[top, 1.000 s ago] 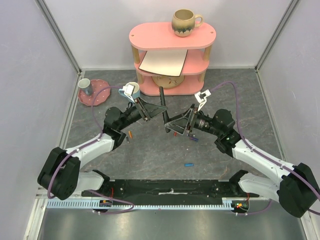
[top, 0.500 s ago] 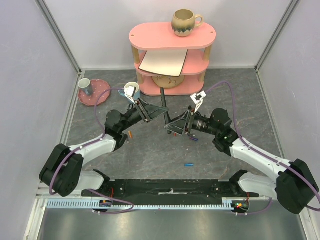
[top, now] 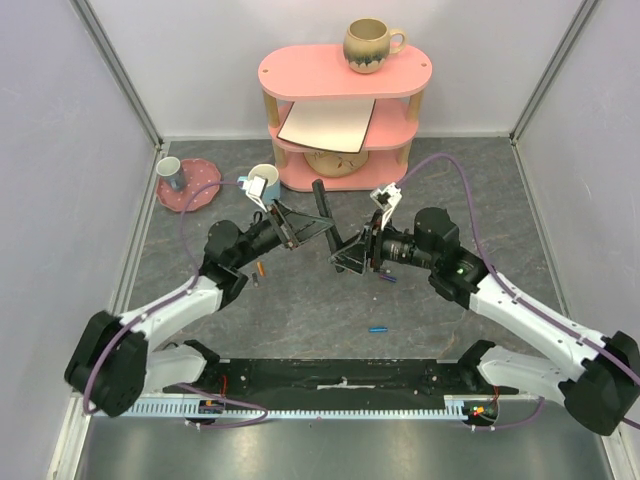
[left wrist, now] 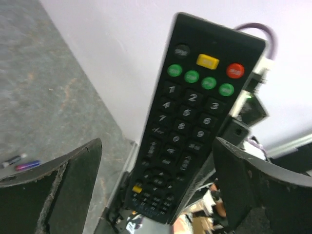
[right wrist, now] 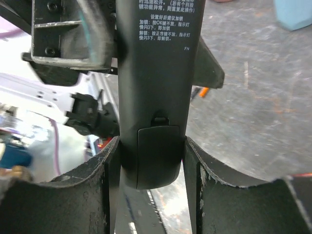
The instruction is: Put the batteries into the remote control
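Observation:
The black remote control (top: 323, 205) stands tilted up over the middle of the table, between the two grippers. My right gripper (right wrist: 151, 146) is shut on its lower end, both fingers against its sides. The remote control's back (right wrist: 156, 73) with the closed battery cover (right wrist: 158, 156) faces this camera. My left gripper (left wrist: 157, 156) is open; its fingers (left wrist: 73, 180) stand well apart from the button face (left wrist: 190, 112). A red-orange battery (top: 261, 268) lies under the left arm and a blue battery (top: 377, 328) lies nearer the front.
A pink three-tier shelf (top: 345, 75) with a mug (top: 370, 45) on top stands at the back centre. A pink plate (top: 200, 180) with a small cup sits at the back left, a light blue cup (top: 266, 187) beside it. Grey walls close in on both sides.
My left gripper has opened and let go of the remote control. My right gripper has closed on its lower end, and the right arm has shifted a little left.

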You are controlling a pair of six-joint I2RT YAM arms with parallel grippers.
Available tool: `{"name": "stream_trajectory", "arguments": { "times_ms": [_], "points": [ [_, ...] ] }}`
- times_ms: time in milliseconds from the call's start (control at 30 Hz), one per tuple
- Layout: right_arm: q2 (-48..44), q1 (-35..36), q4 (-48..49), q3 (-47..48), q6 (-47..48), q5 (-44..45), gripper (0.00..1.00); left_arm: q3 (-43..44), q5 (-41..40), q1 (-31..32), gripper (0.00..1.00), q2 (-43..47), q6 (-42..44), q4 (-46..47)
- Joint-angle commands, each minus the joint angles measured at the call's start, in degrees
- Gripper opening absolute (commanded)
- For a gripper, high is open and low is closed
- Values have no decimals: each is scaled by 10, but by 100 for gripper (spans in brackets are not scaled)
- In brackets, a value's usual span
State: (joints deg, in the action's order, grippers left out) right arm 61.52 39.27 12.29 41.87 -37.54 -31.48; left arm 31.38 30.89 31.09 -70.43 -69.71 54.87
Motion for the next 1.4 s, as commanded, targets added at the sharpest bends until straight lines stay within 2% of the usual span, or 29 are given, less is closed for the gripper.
{"name": "stream_trajectory", "arguments": {
  "times_ms": [0,67,133,267,433,533,600,767,1100,1367],
  "points": [
    [-26,32,-233,94,177,126,7,30,-91,-2,99,91,111,-228],
    [-24,50,-277,107,205,193,6,53,-116,-2,99,123,142,-329],
    [-21,65,-291,109,215,244,5,63,-144,-1,99,140,169,-377],
    [-13,99,-305,110,222,323,4,74,-173,20,99,162,186,-421],
    [4,147,-308,123,221,396,3,98,-255,87,96,147,217,-474],
    [14,167,-309,131,216,429,2,118,-285,120,84,117,222,-501],
    [20,182,-308,134,216,449,2,123,-307,143,80,103,220,-503],
    [28,204,-309,139,215,473,1,129,-347,166,63,80,218,-490],
    [29,222,-315,133,226,481,0,139,-362,167,54,59,221,-491],
    [26,223,-315,130,226,480,1,133,-345,167,20,54,224,-475]
  ]
}}
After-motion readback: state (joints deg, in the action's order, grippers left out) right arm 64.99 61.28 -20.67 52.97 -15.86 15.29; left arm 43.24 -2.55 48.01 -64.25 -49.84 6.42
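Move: The remote control's middle lies about 2 cm ahead, 2 cm right and 2 cm below the open left gripper. From the right gripper, which already pinches the battery-cover end, it is roughly 7 cm ahead, 2 cm left and 1 cm up. On the table some 28 cm below the left gripper, the orange battery lies 2 cm back and 16 cm left, the purple one 3 cm back and 13 cm right. Draw the open left gripper about 3 cm left, off the remote, then sweep it down and back in rightward, ending some 7 cm lower with its fingers dipped 30 degrees, and close it to a third around the remote's free end. Meanwhile keep the right grip, lower the remote about 7 cm and slightly right, and dip the right fingers nearly 40 degrees. ##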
